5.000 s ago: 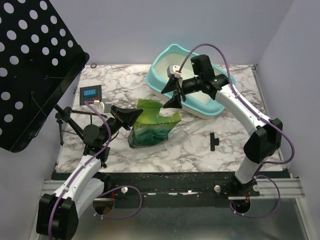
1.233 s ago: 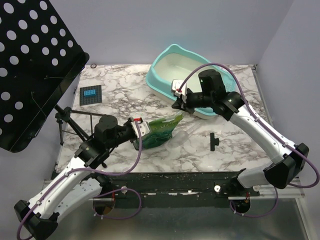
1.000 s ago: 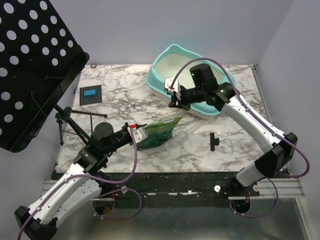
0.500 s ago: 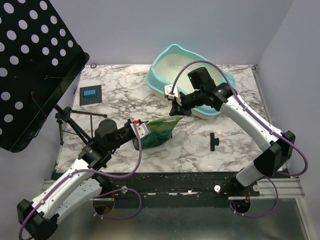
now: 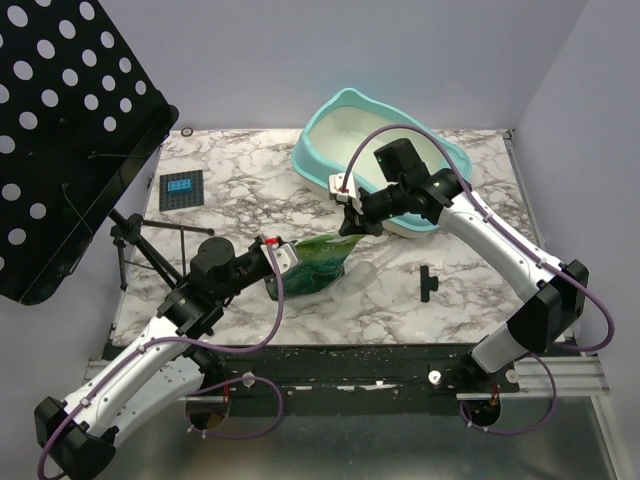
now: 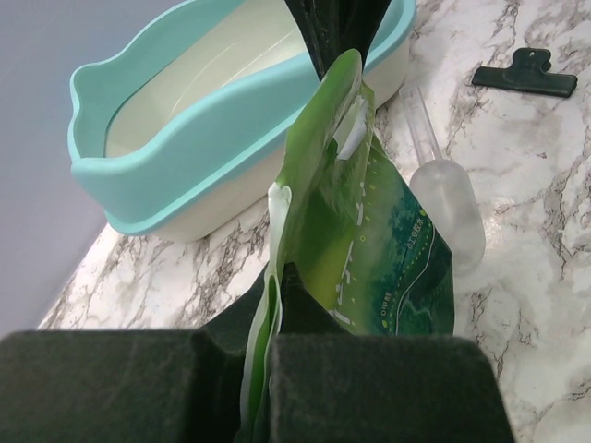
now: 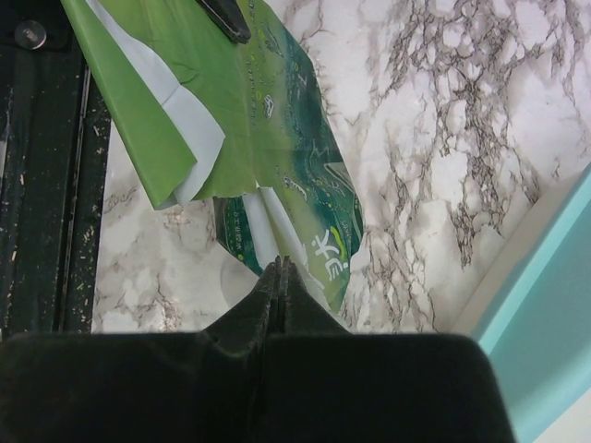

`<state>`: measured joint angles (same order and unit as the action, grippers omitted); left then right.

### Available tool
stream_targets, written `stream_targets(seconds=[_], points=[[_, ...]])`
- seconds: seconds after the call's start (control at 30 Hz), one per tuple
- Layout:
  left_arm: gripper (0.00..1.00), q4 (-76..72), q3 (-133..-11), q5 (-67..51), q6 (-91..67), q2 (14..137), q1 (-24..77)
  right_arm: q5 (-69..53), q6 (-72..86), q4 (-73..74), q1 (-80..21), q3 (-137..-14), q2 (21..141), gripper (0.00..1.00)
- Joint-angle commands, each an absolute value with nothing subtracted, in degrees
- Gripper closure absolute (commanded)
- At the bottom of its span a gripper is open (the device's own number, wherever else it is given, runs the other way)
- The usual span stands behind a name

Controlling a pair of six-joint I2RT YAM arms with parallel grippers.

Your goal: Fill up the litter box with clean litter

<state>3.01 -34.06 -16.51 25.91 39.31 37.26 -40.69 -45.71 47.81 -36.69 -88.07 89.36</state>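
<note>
The turquoise litter box [image 5: 318,150] stands at the back right, its cream-white inside bare; it also shows in the left wrist view [image 6: 194,152]. No clean litter is in view. A crinkly green bag [image 5: 318,262] hangs between both arms in front of the box. My left gripper [image 5: 277,262] is shut on the bag's near edge [image 6: 369,240]. My right gripper [image 5: 350,222] is shut on the bag's far top corner [image 7: 249,111], pinching it at the fingertips [image 7: 280,265].
A clear plastic scoop [image 5: 366,270] lies on the marble just right of the bag. A black clip [image 5: 430,283] lies further right. A blue device [image 5: 181,190], a small tripod [image 5: 150,240] and a black perforated stand [image 5: 70,130] fill the left side.
My right gripper has come down and toward the bag from beside the box rim. The left arm has shifted slightly right with the bag's edge.
</note>
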Motion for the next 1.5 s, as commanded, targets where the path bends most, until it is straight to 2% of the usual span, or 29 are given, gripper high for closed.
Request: stream_targets(seconds=[0.0,0.8,1.33,1.47], points=[[1.00,1.50,-34.72,-16.87,24.96,39.29,37.71,-42.54,-45.97,47.29,-37.00,-88.42,90.97,1.00],[1.00,0.26,-35.16,-14.68,23.47,38.85,37.71,-41.58,-45.09,42.98,-38.41,-84.38,93.16,1.00],[1.00,-5.71,-33.14,-9.76,22.94,36.48,37.71,-42.71,-46.32,58.00,-41.66,-95.79,103.44,1.00],[1.00,-6.33,-32.70,-8.88,23.20,35.69,37.71,-42.63,-45.97,58.36,-42.62,-94.05,101.70,1.00]])
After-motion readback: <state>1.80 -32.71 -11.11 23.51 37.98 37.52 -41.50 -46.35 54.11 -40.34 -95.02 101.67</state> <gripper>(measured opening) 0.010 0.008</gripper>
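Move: The right hand's shut fingers hang by the far right end of the litter bag's mouth; the bag's middle lies about 9 cm left, 6 cm back and 13 cm below. The litter box is some 19 cm ahead, 7 cm right; the scoop lies about 9 cm back, 5 cm right, both on the table. From the left hand, pinching the bag's edge, the bag's middle is 5 cm right, 1 cm back, 11 cm below. The shut right fingers push down 5 cm and left 3 cm into the bag's mouth; the left keeps its pinch. ##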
